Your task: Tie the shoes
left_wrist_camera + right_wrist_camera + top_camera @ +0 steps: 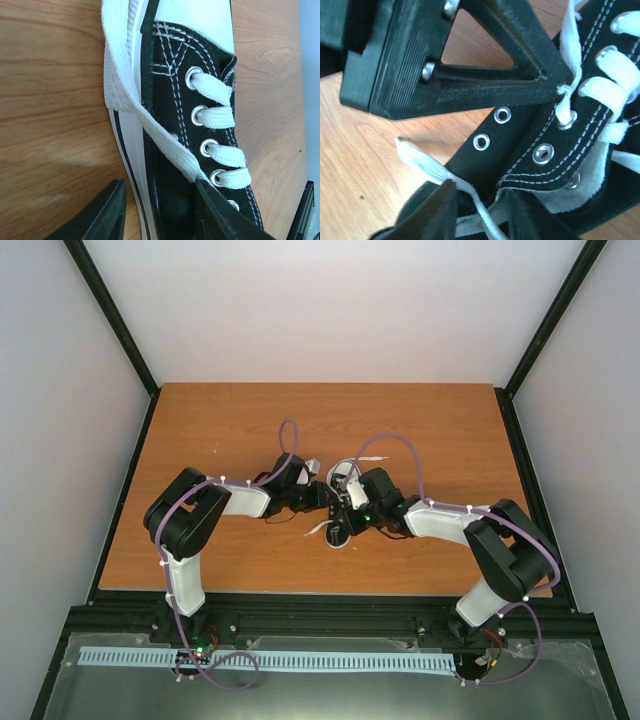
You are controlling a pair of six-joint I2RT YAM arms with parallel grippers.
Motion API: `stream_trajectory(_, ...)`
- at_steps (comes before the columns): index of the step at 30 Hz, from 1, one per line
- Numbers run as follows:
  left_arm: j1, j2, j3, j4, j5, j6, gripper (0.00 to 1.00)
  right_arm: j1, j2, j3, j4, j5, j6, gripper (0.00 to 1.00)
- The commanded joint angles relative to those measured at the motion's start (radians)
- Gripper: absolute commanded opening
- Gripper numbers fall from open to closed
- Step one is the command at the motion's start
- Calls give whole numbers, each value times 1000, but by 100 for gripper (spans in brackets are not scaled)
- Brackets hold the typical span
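The shoe (170,100) is a black canvas sneaker with white edging and white laces, lying on the wooden table. In the top view both arms meet over the shoe (337,536) and hide most of it. My left gripper (160,210) straddles the shoe's side wall; one finger (100,215) is by the sole edge, the other on a loose lace (165,145) beside the eyelets. My right gripper (480,210) is at the shoe's opening (520,145), jaws apart, with a thin lace (425,162) running between them against one finger (435,210). The left gripper (318,498) and right gripper (345,510) nearly touch.
The left gripper's black finger frame (470,75) fills the top of the right wrist view, close above the eyelets. The brown table (200,440) has black rails along its sides. A lace end (318,528) trails on the wood near the front.
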Motion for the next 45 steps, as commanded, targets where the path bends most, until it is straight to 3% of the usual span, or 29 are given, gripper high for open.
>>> stream_trajectory(1, -7, 13, 12, -25, -7, 10, 37, 26, 14, 11, -18, 83, -15, 24)
stream_trajectory(10, -7, 18, 21, -36, -2, 45, 22, 26, -115, -24, -69, 187, 37, 3)
stream_trajectory(18, -7, -4, 4, -36, -15, 73, 1, 24, -291, -3, -219, 453, 119, 3)
stream_trajectory(24, -8, -64, -52, -40, -2, 73, 1, -53, -439, 49, -334, 639, 173, 3)
stream_trajectory(32, -61, -207, -141, -163, -32, 41, 1, -145, -484, -7, -310, 611, 298, 3)
stream_trajectory(41, -138, -398, -241, -284, -110, -40, 1, -203, -491, -119, -311, 684, 507, 3)
stream_trajectory(43, -149, -418, -252, -286, -121, -47, 6, -226, -497, -180, -276, 699, 567, 3)
stream_trajectory(45, -150, -418, -261, -275, -122, -55, 18, -268, -492, -240, -231, 646, 609, 4)
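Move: The right fingers hang half open around the loose lace over the shoe's ankle opening, its pinch spot about 1 cm below the hand point; the shoe's middle is some 6 cm ahead, and that lace's tip lies about 11 cm left and 2 cm back. For the left hand, the shoe's near side wall is right at the fingers, the shoe's middle some 4 cm right and 3 cm back, and the toe-side lace tip about 11 cm ahead and 17 cm right. The right fingers shut on the lace over the ankle opening, then carry it about 19 cm to the robot's right, arcing up some 12 cm and sinking back to about the starting height, while the hand turns roughly 55 degrees clockwise and keeps its pinch. Meanwhile the left fingers close from half open onto the shoe's left side and, once shut, drag the shoe about 11 cm back towards the base and a little left. ##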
